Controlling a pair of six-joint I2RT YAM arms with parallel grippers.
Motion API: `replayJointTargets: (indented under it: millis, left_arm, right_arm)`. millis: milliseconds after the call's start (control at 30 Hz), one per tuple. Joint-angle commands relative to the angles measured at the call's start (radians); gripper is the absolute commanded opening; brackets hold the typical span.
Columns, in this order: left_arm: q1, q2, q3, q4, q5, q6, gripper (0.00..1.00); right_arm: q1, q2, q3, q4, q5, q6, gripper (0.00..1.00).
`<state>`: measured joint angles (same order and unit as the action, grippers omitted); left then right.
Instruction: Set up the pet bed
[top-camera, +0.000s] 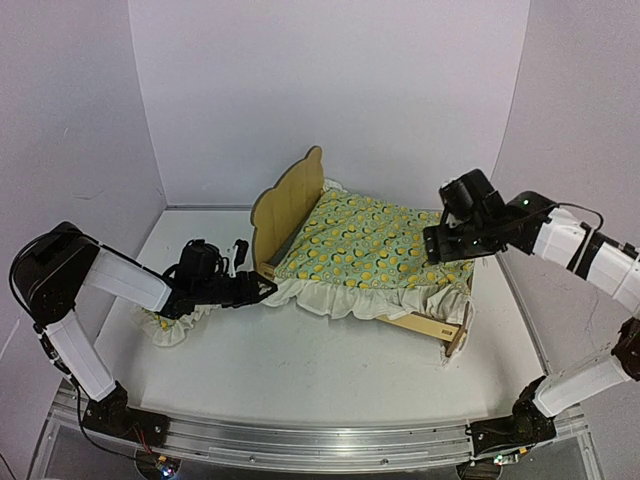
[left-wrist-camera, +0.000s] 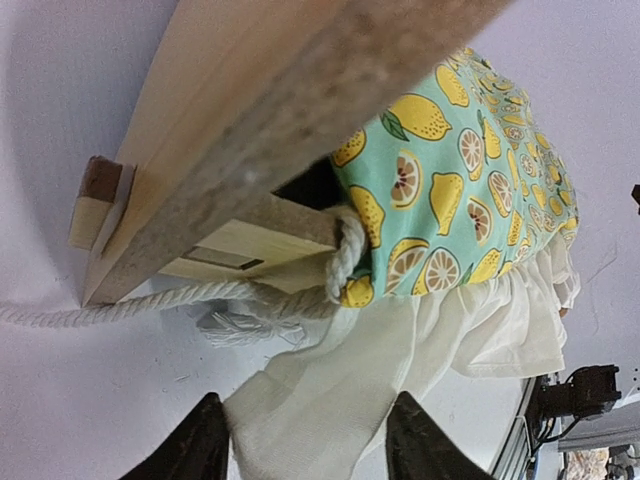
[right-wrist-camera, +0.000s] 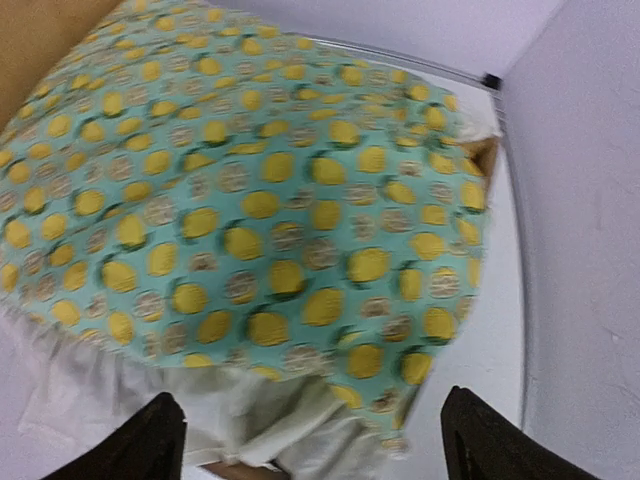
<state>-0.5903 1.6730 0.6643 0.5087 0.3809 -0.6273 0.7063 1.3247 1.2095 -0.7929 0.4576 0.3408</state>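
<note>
The pet bed (top-camera: 285, 205) stands mid-table, its rounded headboard to the left. The lemon-print quilt (top-camera: 370, 245) covers it, and the white ruffle hangs over the near rail. My left gripper (top-camera: 265, 290) is low at the near headboard corner. In the left wrist view its gripper (left-wrist-camera: 308, 445) has the jaws apart with the ruffle (left-wrist-camera: 340, 400) lying between them, below the wooden frame (left-wrist-camera: 230, 60) and the quilt (left-wrist-camera: 450, 170). My right gripper (top-camera: 430, 247) hovers open over the quilt's foot end. In the right wrist view the gripper (right-wrist-camera: 315, 450) spans the quilt (right-wrist-camera: 270, 200) corner without touching it.
A small ruffled pillow (top-camera: 170, 328) lies on the table under my left forearm. A white rope (left-wrist-camera: 150, 300) is looped round the bed's corner rail and trails across the table. White walls close in the back and both sides.
</note>
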Motion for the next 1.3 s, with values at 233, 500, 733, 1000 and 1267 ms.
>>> replayJointTargets:
  millis: [233,500,733,1000,1267]
  left_arm:
    - [-0.003,0.004,-0.024,0.108,-0.027,0.009,0.32]
    - [-0.003,-0.054,-0.046,0.115,-0.106,0.044,0.00]
    - [0.022,-0.109,-0.067,0.111,-0.157,0.075,0.00]
    - [0.034,-0.105,-0.074,0.106,-0.218,0.077,0.00]
    - [0.073,-0.110,-0.103,0.106,-0.333,0.096,0.00]
  right_arm:
    - [-0.506,0.073,-0.020,-0.127,-0.301,0.083,0.62]
    - [-0.516,0.111,-0.099,-0.031,-0.370,0.065,0.61]
    - [-0.516,0.128,-0.131,0.017,-0.402,0.066,0.53]
    - [-0.516,0.198,-0.147,0.078,-0.400,0.083,0.49]
    - [-0.515,0.191,-0.209,0.137,-0.294,0.130,0.30]
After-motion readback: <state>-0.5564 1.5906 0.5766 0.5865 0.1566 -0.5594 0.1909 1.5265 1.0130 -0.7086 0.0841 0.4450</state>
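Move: The left hand's half-open fingers already straddle the left front corner of the sheet's white ruffle, about 1 cm ahead and 1 cm right. The headboard's near edge stands roughly 4 cm ahead and 2 cm left; the pillow lies some 20 cm left, 6 cm back and 7 cm lower. From the right hand, the bed's foot rail is about level ahead, 12 cm right and 15 cm below, and the sheet's right front corner some 3 cm back, 9 cm right and 16 cm below. The left fingers shut on the ruffle corner and pinch it, then pull it about 5 cm left and slightly forward past the headboard's near edge, turning a little counter-clockwise. Meanwhile the open right hand sweeps right, then sinks some 14 cm to the foot rail, tipping and turning clockwise about 25 degrees each, its fingers narrowing astride the rail; whether they touch can't be seen. ##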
